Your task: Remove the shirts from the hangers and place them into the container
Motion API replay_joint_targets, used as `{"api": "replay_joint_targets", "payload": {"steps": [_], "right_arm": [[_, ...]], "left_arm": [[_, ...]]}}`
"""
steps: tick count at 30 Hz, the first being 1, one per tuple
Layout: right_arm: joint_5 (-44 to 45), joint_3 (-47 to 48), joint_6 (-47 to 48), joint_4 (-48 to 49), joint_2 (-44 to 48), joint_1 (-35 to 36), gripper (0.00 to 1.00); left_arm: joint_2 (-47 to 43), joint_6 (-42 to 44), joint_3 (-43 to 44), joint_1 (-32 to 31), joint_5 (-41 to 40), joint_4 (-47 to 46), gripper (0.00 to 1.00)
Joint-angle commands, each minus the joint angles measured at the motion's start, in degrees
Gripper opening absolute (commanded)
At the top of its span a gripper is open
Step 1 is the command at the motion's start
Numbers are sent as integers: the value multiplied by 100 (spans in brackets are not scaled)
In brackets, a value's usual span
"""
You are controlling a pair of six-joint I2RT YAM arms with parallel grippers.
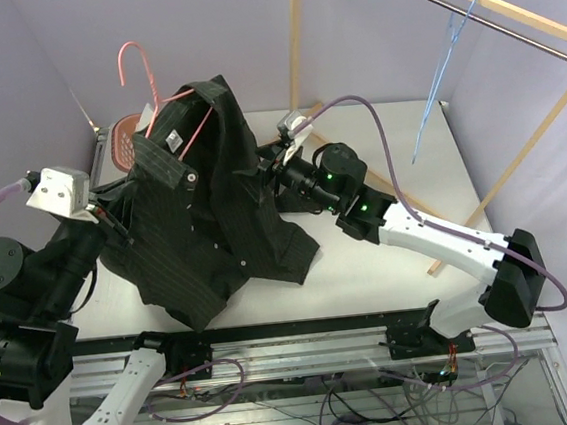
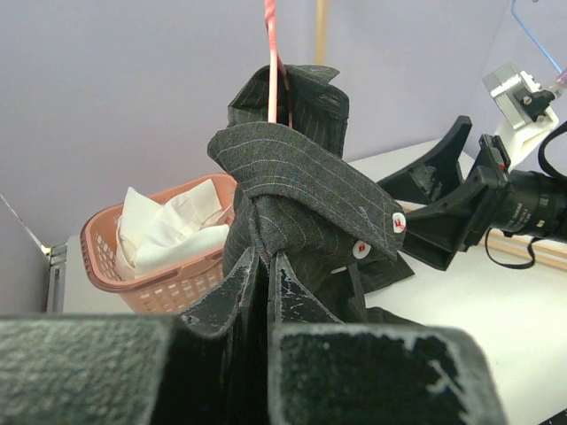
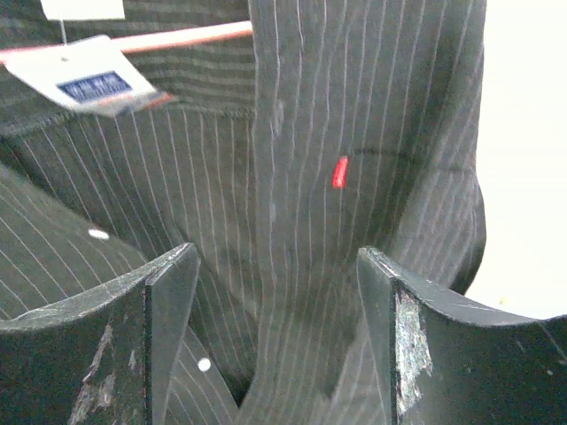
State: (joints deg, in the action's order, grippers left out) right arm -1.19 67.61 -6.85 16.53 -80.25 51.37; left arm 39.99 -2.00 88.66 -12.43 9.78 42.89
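The black pinstriped shirt hangs bunched on the pink hanger, raised over the left of the table. My left gripper is shut on a fold of the shirt below the collar. My right gripper is open against the shirt's right side, with a fold of striped cloth running between its fingers. The pink hanger's bar shows above, beside a white tag. The white shirt lies in the salmon container. The light blue hanger hangs bare.
A wooden rack with a metal rail crosses the upper right, its poles coming down onto the right part of the table. The container sits at the far left corner, partly behind the shirt. The shirt's hem rests on the white table.
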Motion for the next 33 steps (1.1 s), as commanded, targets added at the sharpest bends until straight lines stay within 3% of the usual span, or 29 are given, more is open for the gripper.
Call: {"api": "replay_joint_targets", "payload": {"steps": [1, 15, 17, 18, 20, 21, 29, 33], "right_arm": [[-215, 24, -281, 1368, -213, -9, 73], [-30, 733, -624, 1897, -1267, 0, 71], [351, 938, -661, 1711, -1438, 3, 63], [645, 1054, -632, 1547, -1505, 0, 48], [1424, 1222, -580, 1147, -1540, 3, 7], [1769, 1231, -516, 1000, -1482, 4, 0], [3500, 1344, 568, -713, -135, -66, 0], [3632, 1857, 690, -1764, 456, -360, 0]], "left_arm": [[-76, -220, 130, 142, 355, -252, 7], [-167, -561, 167, 402, 786, -429, 7], [-198, -588, 144, 415, 820, -433, 7], [-222, -597, 147, 416, 821, -425, 7], [-265, -575, 166, 425, 797, -351, 7], [-299, -544, 158, 425, 759, -301, 7], [-979, -537, -523, 416, 883, -218, 7], [-1169, -591, -435, 416, 1174, 40, 7]]}}
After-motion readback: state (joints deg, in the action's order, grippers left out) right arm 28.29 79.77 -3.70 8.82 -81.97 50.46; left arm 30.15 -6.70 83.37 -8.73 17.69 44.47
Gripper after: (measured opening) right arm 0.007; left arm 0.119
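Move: Near the dark shirt's right shoulder, the open right hand has the cloth it will shut on about 7 cm ahead and 4 cm to its left, roughly level. The pink hanger's middle lies some 7 cm ahead, 10 cm left and slightly above; the container with the white shirt is about 15 cm ahead, 25 cm left and 30 cm below. From the left hand, that shoulder cloth is some 9 cm ahead and 12 cm right, about level. Reaching about 5 cm left and as far forward, rising slightly at first, the right hand goes into the shoulder cloth and shuts to pinch it, then swings back some 12 cm to the right, turning about 30 degrees clockwise and finally rising. The left hand keeps its pinch on the shirt, easing back about 5 cm, mostly late, and sinking slightly. ##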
